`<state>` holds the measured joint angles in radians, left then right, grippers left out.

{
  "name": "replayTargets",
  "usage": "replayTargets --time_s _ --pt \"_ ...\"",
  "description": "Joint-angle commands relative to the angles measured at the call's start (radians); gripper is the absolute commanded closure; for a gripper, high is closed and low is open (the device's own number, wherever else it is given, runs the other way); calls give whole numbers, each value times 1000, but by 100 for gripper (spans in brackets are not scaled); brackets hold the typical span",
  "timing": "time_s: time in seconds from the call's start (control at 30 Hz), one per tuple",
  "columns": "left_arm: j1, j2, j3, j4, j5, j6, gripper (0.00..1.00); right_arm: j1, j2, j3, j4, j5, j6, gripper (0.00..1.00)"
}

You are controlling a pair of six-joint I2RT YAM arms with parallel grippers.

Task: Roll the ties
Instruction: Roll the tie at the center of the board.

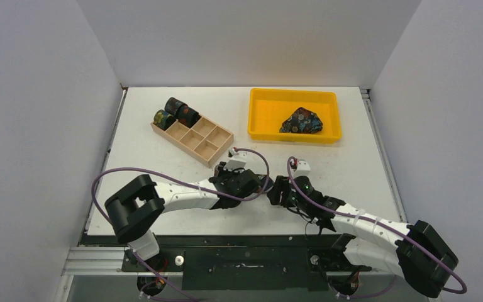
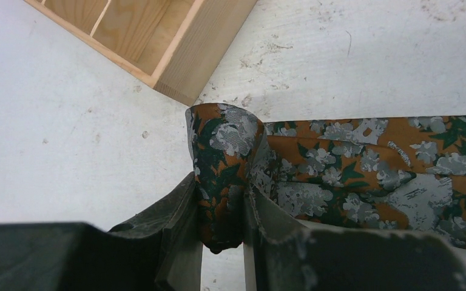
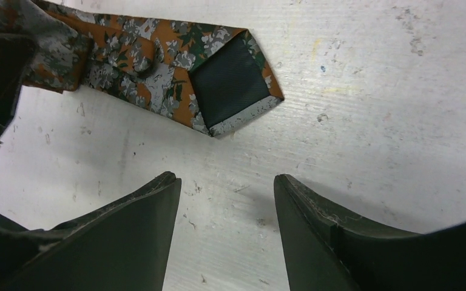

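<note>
An orange tie (image 2: 370, 163) with grey and green flowers lies flat on the white table. One end of it is wound into a small upright roll (image 2: 224, 139), and my left gripper (image 2: 220, 185) is shut on that roll. The tie's pointed end (image 3: 176, 66), dark lining showing, lies just beyond my right gripper (image 3: 224, 179), which hangs open over bare table with nothing between its fingers. In the top view both grippers, left (image 1: 261, 184) and right (image 1: 277, 189), meet near the table's front middle. Three rolled ties (image 1: 176, 113) sit at the wooden box's far left end. Another tie (image 1: 302, 121) lies crumpled in the yellow tray.
The wooden compartment box (image 1: 195, 135) stands slantwise at the back left, its corner (image 2: 182, 66) close ahead of the left gripper. The yellow tray (image 1: 292, 93) stands at the back right. White walls enclose the table on three sides.
</note>
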<state>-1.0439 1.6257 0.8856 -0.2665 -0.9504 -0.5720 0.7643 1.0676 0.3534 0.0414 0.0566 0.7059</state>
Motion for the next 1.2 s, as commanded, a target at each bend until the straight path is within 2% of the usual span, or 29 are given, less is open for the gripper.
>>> replayTargets --time_s 0.0,0.33,0.4,0.47,0.57,0.83,0.97,1.17 --pt "-28 88 84 -111 -90 27 100 -8 -98 -22 -15 92 54 41" --pt "-71 270 218 -174 -92 41 100 -10 -334 -56 -147 206 101 39" --pt "-76 285 234 -177 -86 40 89 -12 -352 -54 -166 219 99 39" --pt "-80 291 244 -177 -74 34 71 -12 -364 -55 -179 226 101 39" --pt "-87 287 253 -180 -53 22 50 -13 -379 -57 -187 233 103 39" --pt "-96 179 241 -172 40 -5 12 -13 -384 -37 -205 244 92 39" --pt "-96 117 232 -181 66 -20 2 -14 -391 -24 -216 250 83 38" --pt "-91 21 213 -197 92 -30 4 -14 -392 17 -237 238 50 36"
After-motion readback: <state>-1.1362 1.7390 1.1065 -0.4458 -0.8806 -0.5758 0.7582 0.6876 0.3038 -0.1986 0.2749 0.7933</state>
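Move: The left gripper holds the tie's rolled part. The flat tail it goes to has its middle about 10 cm to the right, 1 cm ahead and 5 cm below; the tail's black-lined end lies some 17 cm right and 1 cm back. The wooden box's middle is roughly 13 cm ahead, 9 cm left and 3 cm lower. From the empty right gripper, the flat tail's middle lies about 10 cm left, 7 cm ahead and 3 cm down. Keep the left gripper's pinch on the roll and turn it over to the right onto the flat tail, rolling the wrist some 15 degrees left side up while going right and down; then open wide, letting go, and carry on right and slightly back, about 6 cm right in all, before lifting. Meanwhile draw the open right gripper about 5 cm right and up, turning slightly clockwise. ##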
